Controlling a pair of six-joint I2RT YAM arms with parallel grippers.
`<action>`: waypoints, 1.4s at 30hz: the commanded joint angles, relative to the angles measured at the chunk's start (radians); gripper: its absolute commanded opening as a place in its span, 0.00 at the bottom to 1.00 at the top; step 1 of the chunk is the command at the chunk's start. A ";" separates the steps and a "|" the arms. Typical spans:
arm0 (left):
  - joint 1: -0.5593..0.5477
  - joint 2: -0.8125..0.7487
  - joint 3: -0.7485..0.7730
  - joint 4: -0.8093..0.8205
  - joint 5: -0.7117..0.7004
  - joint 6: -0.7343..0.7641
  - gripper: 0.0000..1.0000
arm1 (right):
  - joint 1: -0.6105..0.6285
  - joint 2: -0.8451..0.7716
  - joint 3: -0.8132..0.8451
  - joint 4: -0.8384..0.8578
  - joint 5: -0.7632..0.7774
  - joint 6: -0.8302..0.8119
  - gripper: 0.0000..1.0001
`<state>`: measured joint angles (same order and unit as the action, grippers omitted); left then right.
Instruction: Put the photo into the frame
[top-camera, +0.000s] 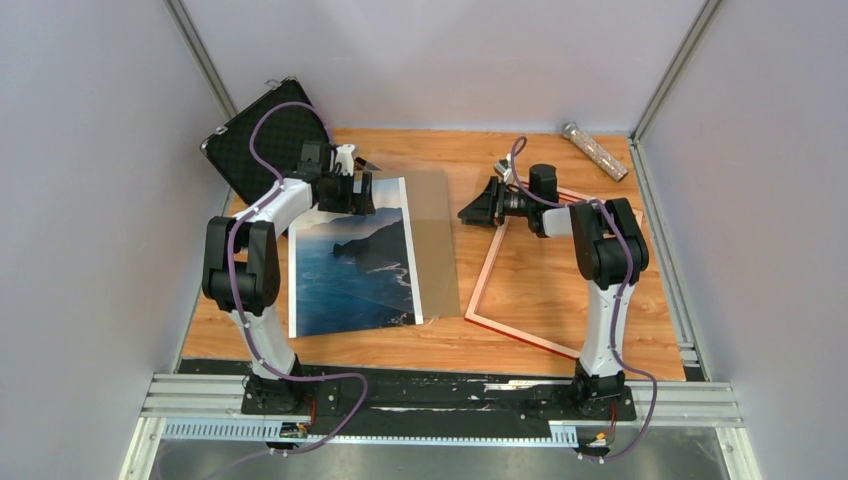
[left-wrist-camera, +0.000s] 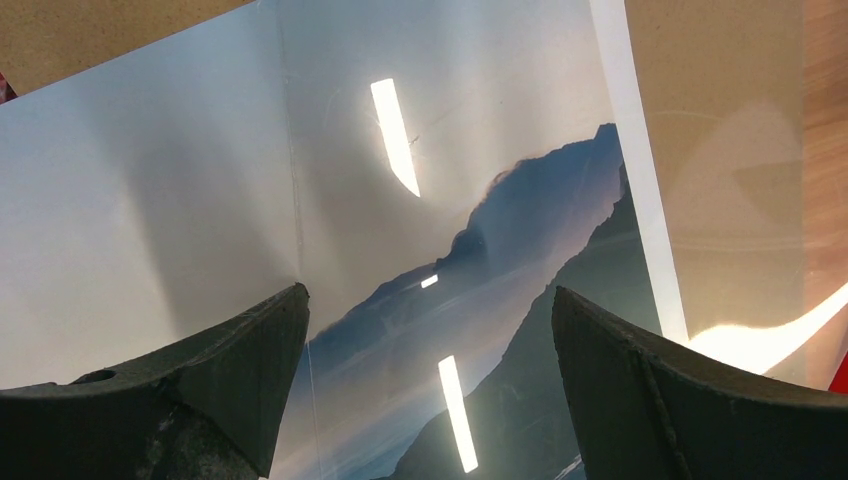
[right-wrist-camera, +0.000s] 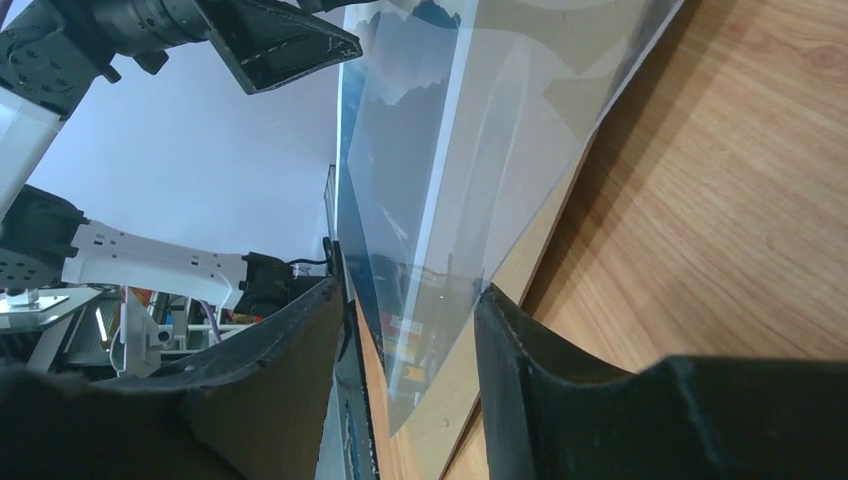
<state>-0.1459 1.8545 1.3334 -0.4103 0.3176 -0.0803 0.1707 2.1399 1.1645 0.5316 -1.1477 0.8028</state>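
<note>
The photo (top-camera: 350, 265), blue sea and dark cliffs with a white border, lies face up on the left half of the table. My left gripper (top-camera: 352, 195) hovers over its far edge, wide open, and the print (left-wrist-camera: 480, 300) shows between the fingers (left-wrist-camera: 430, 292). The frame (top-camera: 520, 335), with its pinkish-copper face up, lies flat on the right. My right gripper (top-camera: 468, 212) is turned sideways at the far right corner of a brown backing board (top-camera: 440, 270). Its fingers (right-wrist-camera: 411, 288) stand apart around a lifted clear sheet (right-wrist-camera: 450, 180), above the board.
A black foam-lined case (top-camera: 265, 135) leans at the back left corner. A glittery tube (top-camera: 595, 150) lies at the back right. Grey walls close in both sides, and the metal rail with the arm bases runs along the near edge.
</note>
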 joint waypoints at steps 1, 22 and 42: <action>-0.003 0.002 -0.044 -0.029 0.060 -0.016 0.98 | 0.012 -0.038 -0.014 0.167 -0.064 0.057 0.48; -0.003 -0.001 -0.074 0.002 0.178 0.000 0.98 | 0.025 -0.006 0.025 0.138 -0.068 -0.075 0.49; -0.002 -0.041 -0.092 0.022 0.213 0.003 0.98 | 0.024 -0.001 0.102 -0.086 0.053 -0.135 0.11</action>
<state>-0.1432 1.8416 1.2678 -0.3470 0.5236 -0.0765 0.1955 2.1605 1.2140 0.5217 -1.1343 0.7197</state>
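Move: The clear sheet's right edge is at the right hand: it runs between the half-open, left-pointing fingers, about 1 cm left of the hand point and level with it. From there the photo's middle lies some 24 cm left and 10 cm back, and the wooden frame's middle about 18 cm right and 13 cm back, both about 4 cm lower. From the left hand, that sheet edge is roughly 21 cm right, straight across, and slightly lower; the photo's middle is some 10 cm back. Work the right gripper along the clear sheet's edge: ease it back about 1 cm with a small rise and dip, then lift it about 1.5 cm up and left, bring it forward and down again, and close the fingers from half open to nearly shut on the sheet. Meanwhile swing the open left gripper about 3 cm right and 2 cm back over the photo, towards that edge, turning it some 10 degrees. ##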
